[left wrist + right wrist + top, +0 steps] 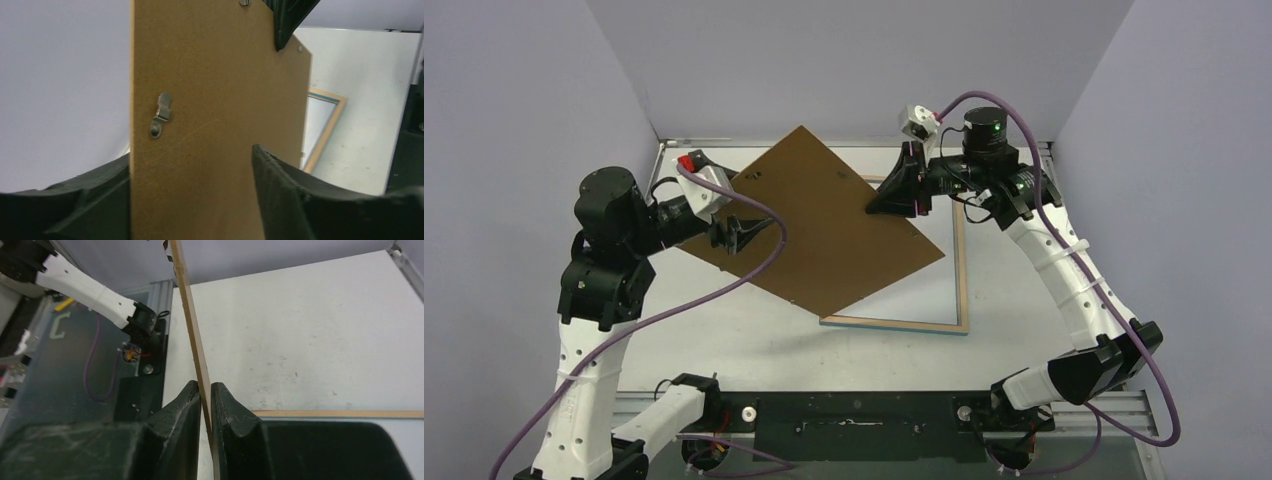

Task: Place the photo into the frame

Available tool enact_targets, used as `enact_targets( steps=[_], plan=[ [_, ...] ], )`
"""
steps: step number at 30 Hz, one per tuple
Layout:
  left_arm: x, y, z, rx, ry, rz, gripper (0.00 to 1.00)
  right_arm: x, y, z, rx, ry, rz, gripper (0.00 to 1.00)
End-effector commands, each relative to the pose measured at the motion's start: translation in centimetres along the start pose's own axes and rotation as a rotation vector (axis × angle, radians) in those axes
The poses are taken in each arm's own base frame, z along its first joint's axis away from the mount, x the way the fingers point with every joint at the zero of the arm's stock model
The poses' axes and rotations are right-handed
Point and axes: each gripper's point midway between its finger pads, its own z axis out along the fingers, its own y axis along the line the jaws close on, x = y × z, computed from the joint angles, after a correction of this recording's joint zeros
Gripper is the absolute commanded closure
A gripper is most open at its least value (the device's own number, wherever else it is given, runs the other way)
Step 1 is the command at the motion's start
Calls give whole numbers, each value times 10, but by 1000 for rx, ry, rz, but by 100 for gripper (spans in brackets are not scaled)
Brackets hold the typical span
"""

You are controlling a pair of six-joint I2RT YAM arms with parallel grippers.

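A plain brown backing board hangs tilted above the table. My right gripper is shut on its right edge. In the right wrist view both fingers pinch the thin board at the gripper. My left gripper is at the board's left corner, with its jaws open. In the left wrist view its fingers stand apart on either side of the board, at the gripper. The frame lies flat on the table, partly under the board, and its wood-coloured edge shows. The photo is out of view.
A metal turn clip sits on the board's face. The white table is closed in by grey walls at the back and sides. A dark rail with the arm bases runs along the near edge.
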Motion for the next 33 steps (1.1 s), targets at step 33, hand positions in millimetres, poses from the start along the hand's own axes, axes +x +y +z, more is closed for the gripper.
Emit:
enact_targets(
  steps=[33],
  plan=[
    [14, 83, 8, -467, -88, -292, 3, 0, -68, 7, 369, -127, 586, 100]
  ],
)
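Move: In the right fingers, pinched by its upper right long edge, is the brown backing board, its middle about 12 cm left, 2 cm back and 6 cm below that hand. The frame it is bound for lies flat on the table, some 15 cm ahead, 5 cm right and 40 cm below. From the left hand, its half-open fingers astride the board's left part, the board's middle is about 8 cm right, 1 cm back and 8 cm lower. Keeping its pinch on the board, the right hand lifts about 3.5 cm, then sinks back by slightly more while going forward about 4.5 cm towards the frame, rolling its top forward some 25 degrees and turning about 20 degrees clockwise. The left fingers open wide as that hand draws off the board, forward about 7 cm and left 3.5 cm, turning counter-clockwise. ##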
